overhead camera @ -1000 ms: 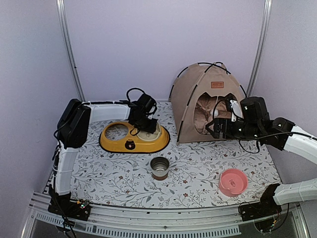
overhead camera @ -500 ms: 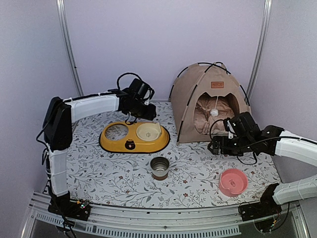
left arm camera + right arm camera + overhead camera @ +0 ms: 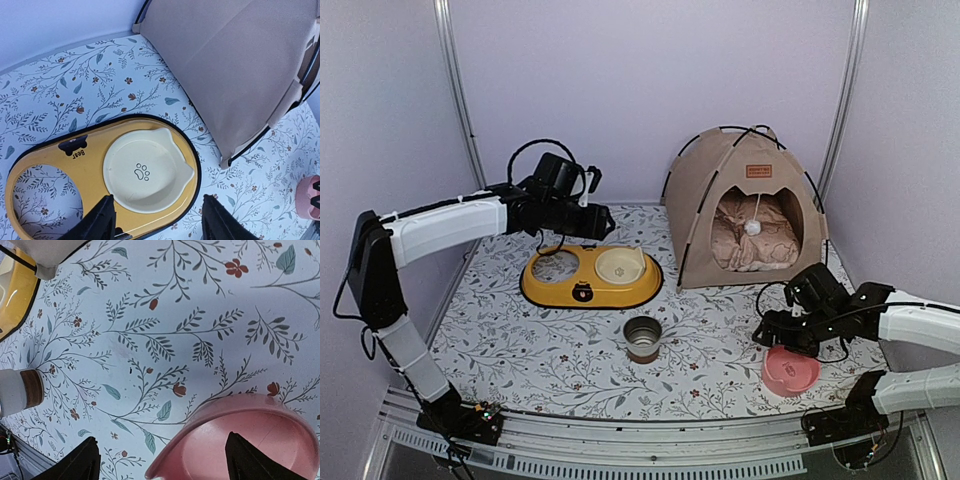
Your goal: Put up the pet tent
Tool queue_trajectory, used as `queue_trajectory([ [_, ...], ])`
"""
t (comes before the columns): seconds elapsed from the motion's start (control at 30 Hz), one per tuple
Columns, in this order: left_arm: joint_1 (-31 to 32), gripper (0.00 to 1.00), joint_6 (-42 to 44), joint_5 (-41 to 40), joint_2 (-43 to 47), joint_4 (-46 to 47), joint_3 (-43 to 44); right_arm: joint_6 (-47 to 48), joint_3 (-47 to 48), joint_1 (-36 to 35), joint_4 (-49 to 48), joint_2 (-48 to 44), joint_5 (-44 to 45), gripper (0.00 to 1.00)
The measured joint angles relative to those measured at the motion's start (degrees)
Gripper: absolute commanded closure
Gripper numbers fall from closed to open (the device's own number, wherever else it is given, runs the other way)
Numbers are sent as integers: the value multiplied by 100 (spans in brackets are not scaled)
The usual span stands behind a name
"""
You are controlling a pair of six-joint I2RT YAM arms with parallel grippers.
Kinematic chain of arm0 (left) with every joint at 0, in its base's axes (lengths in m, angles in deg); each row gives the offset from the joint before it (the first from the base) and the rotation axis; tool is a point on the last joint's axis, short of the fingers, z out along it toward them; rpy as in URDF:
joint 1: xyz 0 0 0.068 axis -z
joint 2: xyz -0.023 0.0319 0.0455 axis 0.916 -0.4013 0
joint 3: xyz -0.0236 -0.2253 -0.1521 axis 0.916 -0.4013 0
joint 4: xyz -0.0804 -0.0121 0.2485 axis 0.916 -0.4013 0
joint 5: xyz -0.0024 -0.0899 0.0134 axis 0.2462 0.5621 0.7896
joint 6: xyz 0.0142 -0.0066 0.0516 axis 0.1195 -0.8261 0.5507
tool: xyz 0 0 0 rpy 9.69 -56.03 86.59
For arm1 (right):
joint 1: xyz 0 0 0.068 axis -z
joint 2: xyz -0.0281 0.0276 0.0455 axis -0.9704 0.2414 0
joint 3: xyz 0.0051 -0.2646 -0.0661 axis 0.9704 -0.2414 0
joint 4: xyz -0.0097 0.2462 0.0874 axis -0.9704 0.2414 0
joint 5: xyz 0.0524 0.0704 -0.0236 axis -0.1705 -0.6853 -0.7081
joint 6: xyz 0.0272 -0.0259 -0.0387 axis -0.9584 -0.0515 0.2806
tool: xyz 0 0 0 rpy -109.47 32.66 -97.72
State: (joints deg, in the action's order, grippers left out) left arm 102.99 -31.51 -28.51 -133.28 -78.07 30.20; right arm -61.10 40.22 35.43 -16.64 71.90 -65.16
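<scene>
The pet tent (image 3: pixel 745 205) stands upright at the back right, tan fabric over crossed black poles, with a brown label above its doorway. A white pom-pom (image 3: pixel 753 228) hangs in the doorway, and a pinkish cushion (image 3: pixel 752 245) lies inside. In the left wrist view the tent's side wall (image 3: pixel 235 65) fills the upper right. My left gripper (image 3: pixel 603 224) hovers open over the yellow feeder (image 3: pixel 590 278), well left of the tent, with nothing between its fingers (image 3: pixel 100 222). My right gripper (image 3: pixel 772 337) is open and low in front of the tent, above the pink bowl's rim (image 3: pixel 240 412).
The yellow feeder (image 3: pixel 90 170) holds a cream dish (image 3: pixel 147 172) with a paw print, beside an empty round hole (image 3: pixel 556 267). A steel cup (image 3: pixel 642 338) stands mid-table. The pink bowl (image 3: pixel 790 368) sits front right. Purple walls close in the back and sides.
My right gripper has drawn back from the tent doorway and come down to the pink bowl. My left arm has risen off the feeder and swung left, its jaws opening wider.
</scene>
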Motion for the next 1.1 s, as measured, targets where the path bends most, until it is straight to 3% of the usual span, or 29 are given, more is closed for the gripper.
queue_trajectory([
  [0.3, -297, 41, -33, 162, 586, 310, -863, -407, -282, -192, -116, 398, -160, 42],
  [0.63, -566, 41, -68, 385, 813, 573, -1469, -498, 284, -695, -186, 1344, -72, 87],
  [0.9, -570, 41, -133, 713, 857, 684, -1598, 33, 1624, -1172, -323, 2597, 57, 95],
  [1.03, -562, 41, -192, 951, 852, 710, -1598, 367, 2337, -1403, -509, 3318, 39, 94],
  [1.1, -527, 40, -199, 1038, 841, 721, -1598, 533, 2660, -1508, -575, 3633, 33, 87],
])
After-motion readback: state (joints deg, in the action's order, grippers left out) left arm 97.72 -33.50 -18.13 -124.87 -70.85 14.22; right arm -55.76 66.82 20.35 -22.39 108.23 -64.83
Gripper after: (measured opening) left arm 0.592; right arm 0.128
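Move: The pink bowl that the open right hand is closing in on has its middle about 4 cm back, 4 cm right and 5 cm below, its left rim almost under the fingers. The steel cup stands some 28 cm left and 2 cm ahead, the yellow stand about 40 cm left and 21 cm ahead, and the tent about 32 cm ahead and 4 cm left. From the left hand, the pink bowl is some 36 cm right, 27 cm back and 18 cm down. The right hand sinks about 4 cm while easing back 2 cm and closes its fingers on the left part of the pink bowl's rim, then lifts it some 3 cm and sweeps it left, about 14 cm and a little forward, towards the steel cup, turning some 20 degrees counter-clockwise. Meanwhile the empty left hand shifts about 5 cm left over the yellow stand, then edges partly back to the right, sinking and drawing back about 3 cm in all. ##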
